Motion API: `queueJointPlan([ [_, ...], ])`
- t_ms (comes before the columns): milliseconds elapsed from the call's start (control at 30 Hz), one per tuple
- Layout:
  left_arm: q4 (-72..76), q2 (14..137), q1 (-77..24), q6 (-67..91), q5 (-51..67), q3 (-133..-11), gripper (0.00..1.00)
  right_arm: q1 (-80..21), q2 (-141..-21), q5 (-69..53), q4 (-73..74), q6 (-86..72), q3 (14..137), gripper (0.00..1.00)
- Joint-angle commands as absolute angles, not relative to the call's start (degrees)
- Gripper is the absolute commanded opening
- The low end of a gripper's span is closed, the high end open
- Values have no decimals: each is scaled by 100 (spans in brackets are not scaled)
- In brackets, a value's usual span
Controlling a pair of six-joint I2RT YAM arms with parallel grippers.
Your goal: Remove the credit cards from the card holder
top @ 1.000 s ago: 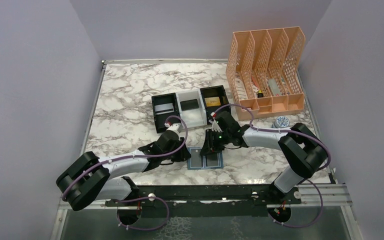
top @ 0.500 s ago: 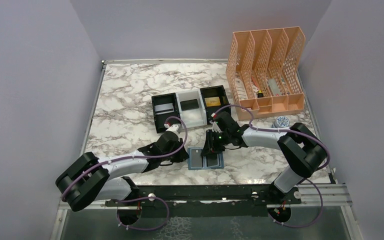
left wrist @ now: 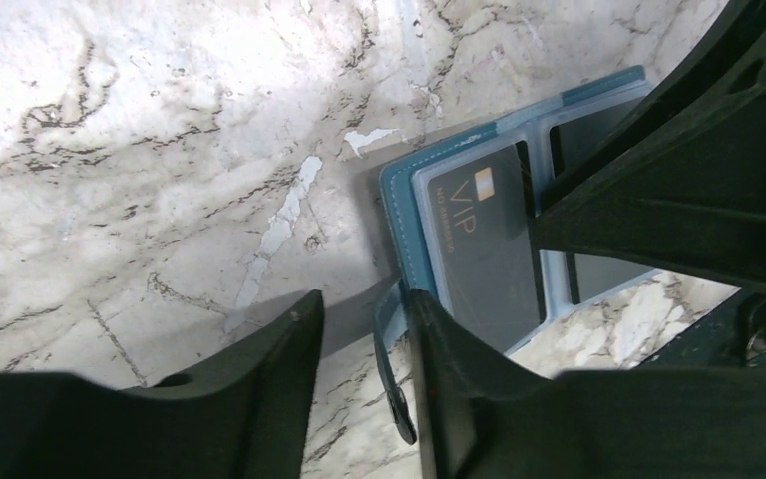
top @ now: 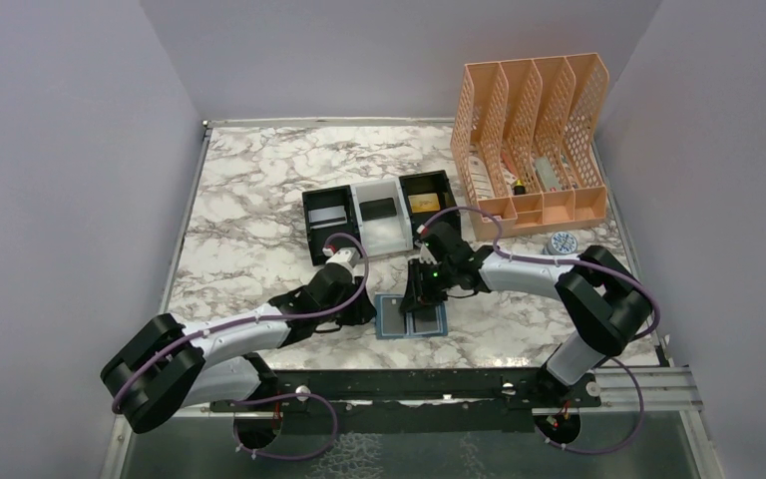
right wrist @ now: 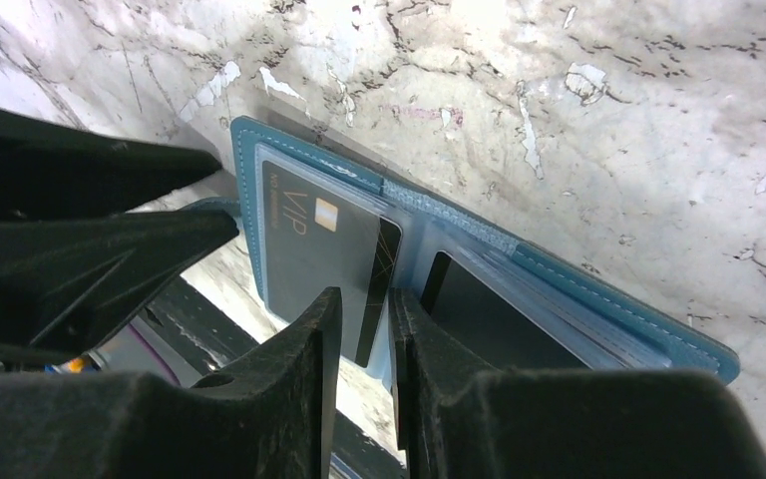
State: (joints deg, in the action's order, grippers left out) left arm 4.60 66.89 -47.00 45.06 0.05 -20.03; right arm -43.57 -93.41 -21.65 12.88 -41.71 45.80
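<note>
The card holder [top: 411, 317] lies open on the marble, teal outside and light blue inside [right wrist: 479, 239]. A dark credit card marked VIP [left wrist: 479, 239] sits in its left pocket [right wrist: 309, 244], with a black card edge [right wrist: 381, 274] beside it. A dark card [right wrist: 489, 319] fills the right pocket. My left gripper [left wrist: 364, 309] is open at the holder's left edge, and the holder's strap tab [left wrist: 391, 369] hangs between its fingers. My right gripper [right wrist: 364, 304] stands over the holder's middle fold, its jaws a narrow gap apart astride the black card edge.
A black-and-white three-compartment tray [top: 354, 238] lies behind the holder, with a silvery card [top: 329, 215], a black card [top: 377, 209] and a gold card [top: 422, 204] in it. An orange mesh file organiser [top: 534, 135] stands at the back right, a small round thing [top: 562, 242] before it.
The left arm's rear links have shifted slightly to the left. Both grippers stay at the card holder, which has not moved.
</note>
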Motion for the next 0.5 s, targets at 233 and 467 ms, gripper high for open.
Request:
queueJointPlan([
  [233,360,6826,-4728,4218,200,-2303,56,-4412,-9312,-1612,1411,-4333,4393,25],
  [467,434,7261,-4737,3905,508,-2387,56,-4406,-9293,-1807,1228,-4483,4352,23],
])
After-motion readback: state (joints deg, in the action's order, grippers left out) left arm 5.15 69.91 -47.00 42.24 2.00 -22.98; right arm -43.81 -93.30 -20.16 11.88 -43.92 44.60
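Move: At the open card holder's left edge, the left fingers are around the blue strap, which lies within 1 cm of the hand point. The holder's middle is about 7 cm to this hand's right and 1 cm back, and the VIP card about 4 cm right and 1 cm back, both some 1 cm lower. From the right hand, at the fold, the right card is about 4 cm right and 1 cm back, the VIP card 3 cm left and 1 cm back, also about 1 cm below. Opening from about a third to a little over half, the left fingers free the blue strap while the hand lifts by over half a centimetre, then slides about 1 cm right towards the VIP card, with one fingertip coming over the holder's left edge. The right hand keeps its narrow finger gap at the fold, sinks about half a centimetre and keeps hold of the holder by its clear sleeve. ##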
